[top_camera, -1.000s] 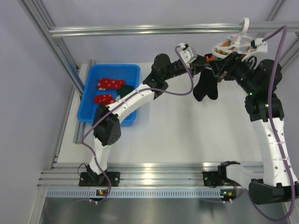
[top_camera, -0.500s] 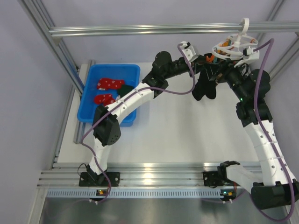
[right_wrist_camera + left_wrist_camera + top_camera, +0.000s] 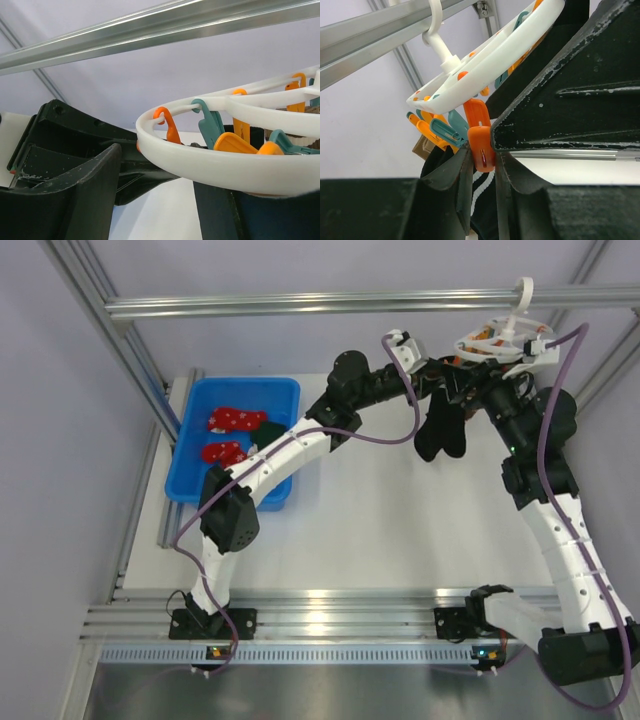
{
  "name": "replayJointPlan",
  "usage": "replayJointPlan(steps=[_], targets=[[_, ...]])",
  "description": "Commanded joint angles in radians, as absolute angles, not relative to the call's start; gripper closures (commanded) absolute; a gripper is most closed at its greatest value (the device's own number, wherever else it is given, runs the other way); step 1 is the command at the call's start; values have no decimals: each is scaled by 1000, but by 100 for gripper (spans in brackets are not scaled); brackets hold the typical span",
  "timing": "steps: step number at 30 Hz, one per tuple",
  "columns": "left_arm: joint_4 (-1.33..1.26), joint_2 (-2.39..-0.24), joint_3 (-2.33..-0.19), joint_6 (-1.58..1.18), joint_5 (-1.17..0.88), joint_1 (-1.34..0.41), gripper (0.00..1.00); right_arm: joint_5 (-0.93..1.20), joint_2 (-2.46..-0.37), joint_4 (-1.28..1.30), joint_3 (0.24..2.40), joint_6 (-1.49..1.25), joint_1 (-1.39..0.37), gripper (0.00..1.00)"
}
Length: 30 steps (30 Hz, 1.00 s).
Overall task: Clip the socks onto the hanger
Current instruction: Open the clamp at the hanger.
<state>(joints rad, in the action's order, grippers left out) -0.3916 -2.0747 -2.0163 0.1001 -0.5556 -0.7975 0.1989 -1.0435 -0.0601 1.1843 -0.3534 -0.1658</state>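
The white hanger (image 3: 500, 340) hangs by its hook from the top bar, its ring (image 3: 485, 65) carrying orange and teal pegs. My left gripper (image 3: 482, 150) is shut on one orange peg (image 3: 481, 142). A dark sock with white stripes (image 3: 479, 192) hangs right below that peg (image 3: 440, 430). My right gripper (image 3: 157, 190) is open under the hanger, with the ring's rim (image 3: 210, 162) lying across the gap between its fingers. Red socks with white specks (image 3: 235, 420) and a dark green one (image 3: 272, 430) lie in the blue bin.
The blue bin (image 3: 285, 390) stands at the back left of the white table. An aluminium bar (image 3: 300, 305) crosses the back and frame posts rise on both sides. Both wrists (image 3: 445, 380) (image 3: 487, 390) crowd together under the hanger.
My right arm has swung left and in under the hanger, and the ring has shifted and levelled a little. The left gripper has kept its hold on the peg.
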Motion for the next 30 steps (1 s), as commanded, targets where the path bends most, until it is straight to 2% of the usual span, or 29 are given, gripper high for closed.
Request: replayJointPlan(steps=[1,3,6,7,9,10,12,13,14,17,25,30], targets=[[-353,-2045,-2043,121,-676,-851,96,209,-1088,-204,1224,-290,-192,44],[-345,-2043,-2042,124,-683,-856,95,206,-1092,-198,1223,-275,-195,45],[-334,-2043,-2043,132,-690,-861,93,186,-1097,-189,1223,-268,-198,55],[-327,-2040,-2043,133,-693,-861,92,172,-1098,-183,1226,-267,-196,62],[-321,-2039,-2042,132,-696,-862,88,166,-1098,-179,1229,-268,-196,71],[-318,-2039,-2040,132,-699,-862,84,166,-1100,-176,1232,-273,-198,80],[-318,-2034,-2031,130,-699,-862,78,166,-1100,-173,1235,-287,-198,91],[-314,-2033,-2028,129,-698,-862,73,166,-1098,-172,1236,-294,-196,100],[-316,-2026,-2017,130,-695,-862,64,167,-1097,-169,1239,-311,-196,100],[-322,-2013,-1993,137,-686,-862,54,173,-1097,-158,1250,-348,-196,100],[-408,-2005,-1947,89,-623,-858,50,184,-1091,-153,1262,-457,-192,100],[-529,-1997,-1891,-35,-551,-838,52,179,-1081,-150,1269,-471,-186,100]])
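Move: My left fingers already pinch the lower end of the orange clamp, practically at their hand point; the hanger ring's middle lies about 5 cm ahead, 10 cm right and 6 cm higher, and the black sock hangs some 14 cm below, 2 cm ahead, 3 cm right. From my open right hand, that clamp is roughly 3 cm ahead, 1 cm left and 1 cm lower, with the teal clamp about 7 cm ahead, 3 cm right and 3 cm up. Beside the orange clamp I shut my right fingers completely while that hand eases about 2 cm to the left. Then my left hand opens, lets go of the clamp and backs off: some 5 cm back with nearly as much downward and 3 cm rightward, dropping under the right gripper, and easing forward about 1 cm at the end while still sinking. ##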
